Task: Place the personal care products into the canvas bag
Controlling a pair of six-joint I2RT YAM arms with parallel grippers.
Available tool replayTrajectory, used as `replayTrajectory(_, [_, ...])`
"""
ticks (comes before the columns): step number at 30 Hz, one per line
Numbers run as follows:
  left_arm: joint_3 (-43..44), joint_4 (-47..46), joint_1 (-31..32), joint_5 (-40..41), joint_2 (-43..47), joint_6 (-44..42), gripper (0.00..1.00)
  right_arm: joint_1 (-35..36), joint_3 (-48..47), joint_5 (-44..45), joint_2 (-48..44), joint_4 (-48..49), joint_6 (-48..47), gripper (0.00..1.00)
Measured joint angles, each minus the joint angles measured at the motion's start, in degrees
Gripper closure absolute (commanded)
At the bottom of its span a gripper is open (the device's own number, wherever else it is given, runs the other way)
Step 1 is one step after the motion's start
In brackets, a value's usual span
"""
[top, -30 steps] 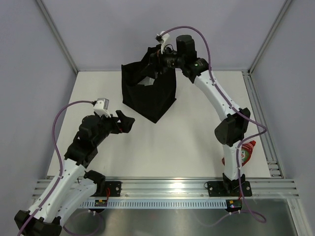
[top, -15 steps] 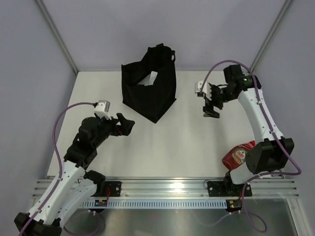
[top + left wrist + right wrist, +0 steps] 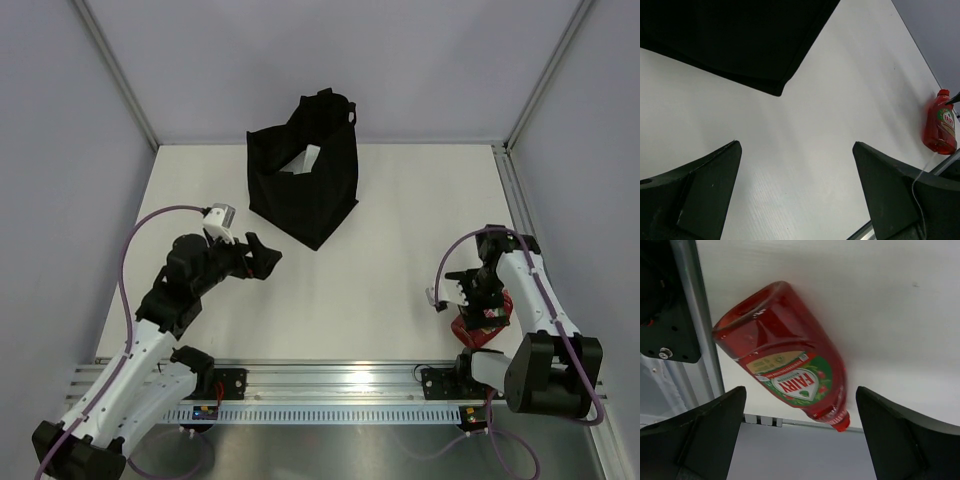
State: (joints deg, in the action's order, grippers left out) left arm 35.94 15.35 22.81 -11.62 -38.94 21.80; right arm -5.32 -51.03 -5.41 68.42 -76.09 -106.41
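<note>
The canvas bag [image 3: 303, 170] is a boxy black tote standing open at the back of the white table; its lower corner fills the top of the left wrist view [image 3: 740, 40]. One of the personal care products, a red bottle with a green label [image 3: 785, 365], lies on its side at the near right edge, also seen as a small red shape [image 3: 940, 122]. My right gripper [image 3: 478, 303] hangs open just above it, a finger on each side [image 3: 800, 390], not touching. My left gripper [image 3: 264, 256] is open over bare table [image 3: 795, 145], left of centre.
A pale patch [image 3: 308, 157] shows inside the bag's mouth. An aluminium rail [image 3: 350, 380] runs along the near edge, right beside the bottle's base [image 3: 687, 315]. A side rail [image 3: 520, 220] borders the table on the right.
My right arm swung away from the bag's mouth, across the right side, and down over the red bottle. My left gripper edged slightly toward the centre.
</note>
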Motion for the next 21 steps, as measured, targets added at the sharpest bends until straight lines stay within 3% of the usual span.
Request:
replayTrajectory(5, [0.00,-0.02,0.00,-1.57,-0.76,-0.63,0.01,0.00,8.00,5.35,-0.96,2.36,-2.82,0.00])
replayTrajectory(12, [-1.36,-1.03,0.00,-3.48,-1.01,-0.61,0.01,0.31,9.64,11.34,3.85,10.14,-2.99,0.00])
replayTrajectory(21, [-1.51,-1.75,0.00,-3.78,-0.92,-0.59,0.01,7.67,7.45,20.50,12.87,14.29,9.57,0.00])
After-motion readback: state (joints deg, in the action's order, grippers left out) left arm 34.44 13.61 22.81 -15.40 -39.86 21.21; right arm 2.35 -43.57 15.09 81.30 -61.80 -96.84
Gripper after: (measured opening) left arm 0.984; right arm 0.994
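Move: The red Fairy bottle lies on its side almost under the right hand, some 6 cm below it and about 2 cm back, roughly level sideways. Its cap points forward and right, its base back and left. From that hand the canvas bag stands about 35 cm ahead, 50 cm left, its middle some 5 cm higher. From the left hand the bottle is roughly 58 cm right, 8 cm back and 18 cm lower. Down about 5 cm and to the right about 4 cm onto the Fairy bottle, the right hand first draws back some 3 cm, then comes forward again by about 4. The wrist tilts some 20 degrees, swinging the fingertips towards the robot's right, and the open fingers come astride the bottle, the forward one against its side, without closing. ##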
